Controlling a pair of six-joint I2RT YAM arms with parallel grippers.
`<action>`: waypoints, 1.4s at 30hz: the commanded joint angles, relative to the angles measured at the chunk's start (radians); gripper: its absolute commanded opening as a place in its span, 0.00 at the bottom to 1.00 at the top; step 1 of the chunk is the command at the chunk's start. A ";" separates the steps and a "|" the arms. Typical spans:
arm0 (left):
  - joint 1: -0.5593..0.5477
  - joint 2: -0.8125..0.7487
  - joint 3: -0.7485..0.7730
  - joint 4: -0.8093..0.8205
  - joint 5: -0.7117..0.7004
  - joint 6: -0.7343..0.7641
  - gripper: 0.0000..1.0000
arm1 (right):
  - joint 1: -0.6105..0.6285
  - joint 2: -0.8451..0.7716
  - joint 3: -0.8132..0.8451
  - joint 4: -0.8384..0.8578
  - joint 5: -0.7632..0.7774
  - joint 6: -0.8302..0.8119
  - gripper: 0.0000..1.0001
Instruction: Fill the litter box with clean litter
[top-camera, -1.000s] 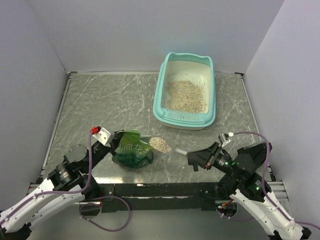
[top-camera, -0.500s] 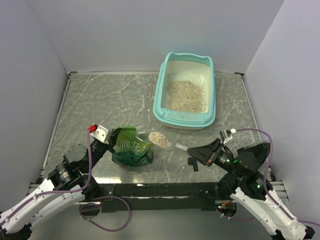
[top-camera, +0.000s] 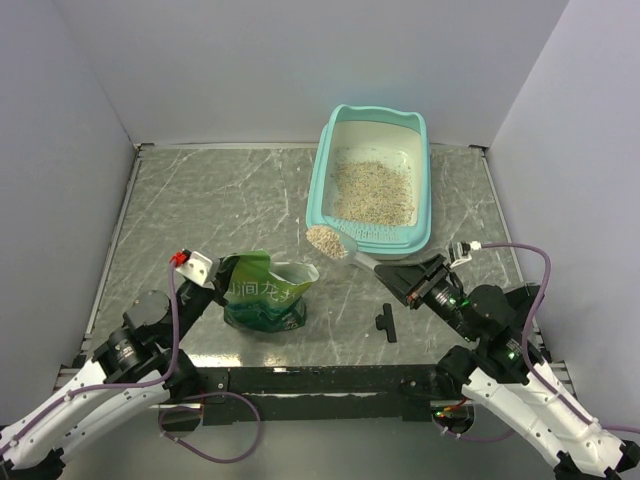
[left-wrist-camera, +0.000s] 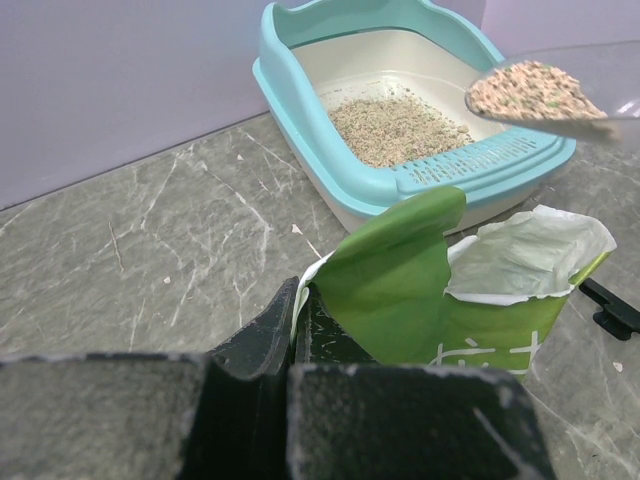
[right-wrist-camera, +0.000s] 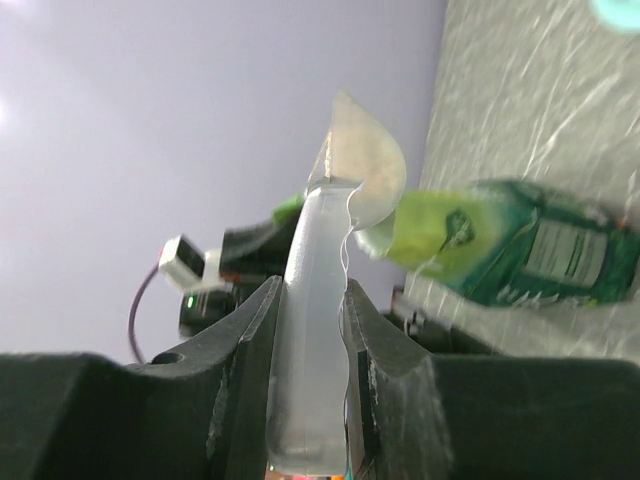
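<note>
The teal litter box (top-camera: 318, 200) stands at the back right with a patch of beige clean litter (top-camera: 372, 190) on its white floor. My right gripper (top-camera: 398, 278) is shut on the handle of a clear scoop (top-camera: 326, 241), heaped with litter and held beside the box's near left corner. The handle (right-wrist-camera: 315, 300) sits squeezed between both fingers. My left gripper (top-camera: 222, 270) is shut on the torn top edge of a green pouch (top-camera: 265, 295) that stands open on the table. The left wrist view shows the pouch flap (left-wrist-camera: 390, 270), scoop (left-wrist-camera: 535, 92) and box (left-wrist-camera: 300, 95).
A small black clip-like piece (top-camera: 386, 322) lies on the grey marbled table between the pouch and my right arm. Pale walls close in the left, back and right sides. A dark rail runs along the near edge.
My right gripper has lifted the loaded scoop away from the pouch mouth and carried it back and up to the box's near left corner. The left gripper and pouch stayed put.
</note>
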 joint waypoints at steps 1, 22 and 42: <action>0.012 -0.020 0.018 0.065 -0.056 -0.005 0.01 | -0.004 0.021 0.045 0.110 0.160 -0.023 0.00; 0.013 -0.020 0.013 0.074 -0.019 -0.006 0.01 | -0.375 0.286 -0.107 0.461 0.165 0.079 0.00; 0.019 -0.015 0.019 0.063 -0.022 -0.014 0.01 | -0.470 0.935 0.495 0.024 0.156 -0.593 0.00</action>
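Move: The litter box's middle is some 35 cm ahead of the right gripper, about 2 cm to its right and roughly 22 cm below; this gripper already holds the loaded clear scoop. Level with it ahead-wise, about 24 cm to its left and 17 cm lower, stands the litter bag. The black tool lies 3 cm back, 5 cm right and 29 cm below. From the left gripper the box is about 32 cm ahead, 33 cm right and 19 cm lower. Swing the right gripper forward about 23 cm and a little to the right, keeping hold of the scoop and turning clockwise some 30 degrees, so the scoop comes over the litter box. Stay level at first, then sink about 11 cm, come back up a few, and roll the hand's left side down to tip the scoop. Keep the left gripper still, pinching the bag's rim. ##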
